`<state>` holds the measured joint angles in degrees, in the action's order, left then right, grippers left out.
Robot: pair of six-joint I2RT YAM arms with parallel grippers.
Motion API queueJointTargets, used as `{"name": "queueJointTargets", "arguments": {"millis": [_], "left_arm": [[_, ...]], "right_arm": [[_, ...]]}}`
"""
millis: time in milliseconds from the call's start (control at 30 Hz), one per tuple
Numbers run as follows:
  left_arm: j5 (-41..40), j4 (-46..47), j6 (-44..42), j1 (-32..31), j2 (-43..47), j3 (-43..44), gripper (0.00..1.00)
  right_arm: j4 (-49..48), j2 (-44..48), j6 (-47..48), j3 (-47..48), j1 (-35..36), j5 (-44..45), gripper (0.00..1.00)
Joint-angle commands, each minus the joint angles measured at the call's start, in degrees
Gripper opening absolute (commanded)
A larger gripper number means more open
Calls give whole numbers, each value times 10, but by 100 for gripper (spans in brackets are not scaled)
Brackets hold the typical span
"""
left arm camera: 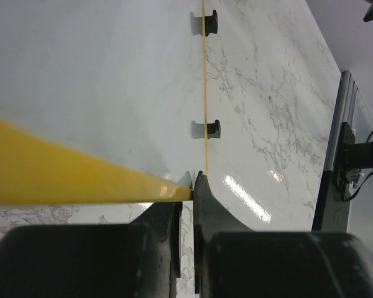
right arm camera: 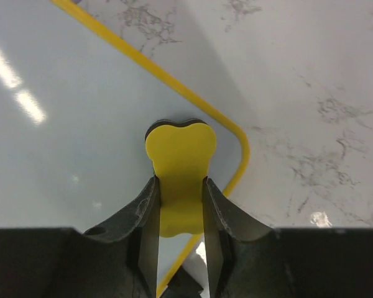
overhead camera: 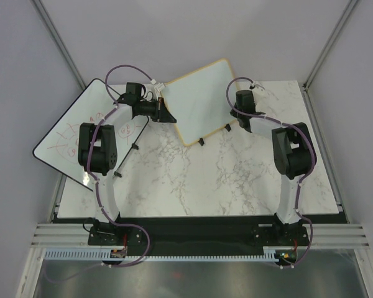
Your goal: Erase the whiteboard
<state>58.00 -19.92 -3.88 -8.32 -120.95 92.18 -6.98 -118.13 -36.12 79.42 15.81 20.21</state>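
The whiteboard [overhead camera: 196, 99], with a tan frame and two small black feet [overhead camera: 201, 141], lies at an angle on the marble table. My left gripper [overhead camera: 165, 113] is at its left edge. In the left wrist view that gripper [left arm camera: 189, 192] is shut on the yellow frame [left arm camera: 81, 177], with the white surface [left arm camera: 99, 81] beyond. My right gripper [right arm camera: 180, 180] is shut on a yellow bone-shaped eraser [right arm camera: 180, 152]. The eraser rests on the board's surface [right arm camera: 68, 124] near a rounded corner. No marks show on the surface in these views.
A larger black-edged whiteboard [overhead camera: 74, 133] with red scribbles lies at the left, overhanging the table's left edge, under my left arm. The marble tabletop [overhead camera: 224, 180] stretches in front of both boards. Enclosure walls stand close on both sides.
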Motion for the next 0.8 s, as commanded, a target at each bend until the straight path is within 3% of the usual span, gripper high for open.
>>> {"name": "queueJointTargets", "arguments": {"millis": [0,233,633,767], "left_arm": [[-25,27,-91,-13,23,0,2],[-27,26,-92,-14,26,-2,2],[-32,26,-99,-14,33,-10,2],[-32,23,-104,-14,34,-11,2]], "right_arm": [[34,-29,-4,-34,4,-15,0],[59,-27,36,67,20,11,0],[132,-156,104,419,55,19,0],[136,-159,107,394,53,49,0]]}}
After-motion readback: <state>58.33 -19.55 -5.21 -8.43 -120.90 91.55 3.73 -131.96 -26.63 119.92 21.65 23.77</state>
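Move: The right hand holds the yellow eraser against the propped whiteboard near its lower-right corner. The board's top-right corner lies about 12 cm ahead, 7 cm left and 16 cm higher. The lower-right corner is roughly 4 cm right, 2 cm ahead and 4 cm below the hand; the right black clip is some 3 cm left, 3 cm back and 7 cm below. From the left gripper, the top-right corner is about 17 cm ahead, 19 cm right and 12 cm up. Let the right hand ease about 1 cm right and down, then sweep the eraser up the tilted board, forward and left, roughly 18 cm towards the top-right corner. Tip the fingers up some 15 degrees on the way and keep the pinch on the eraser. Keep the left gripper still, pinching the board's left frame to brace it. ##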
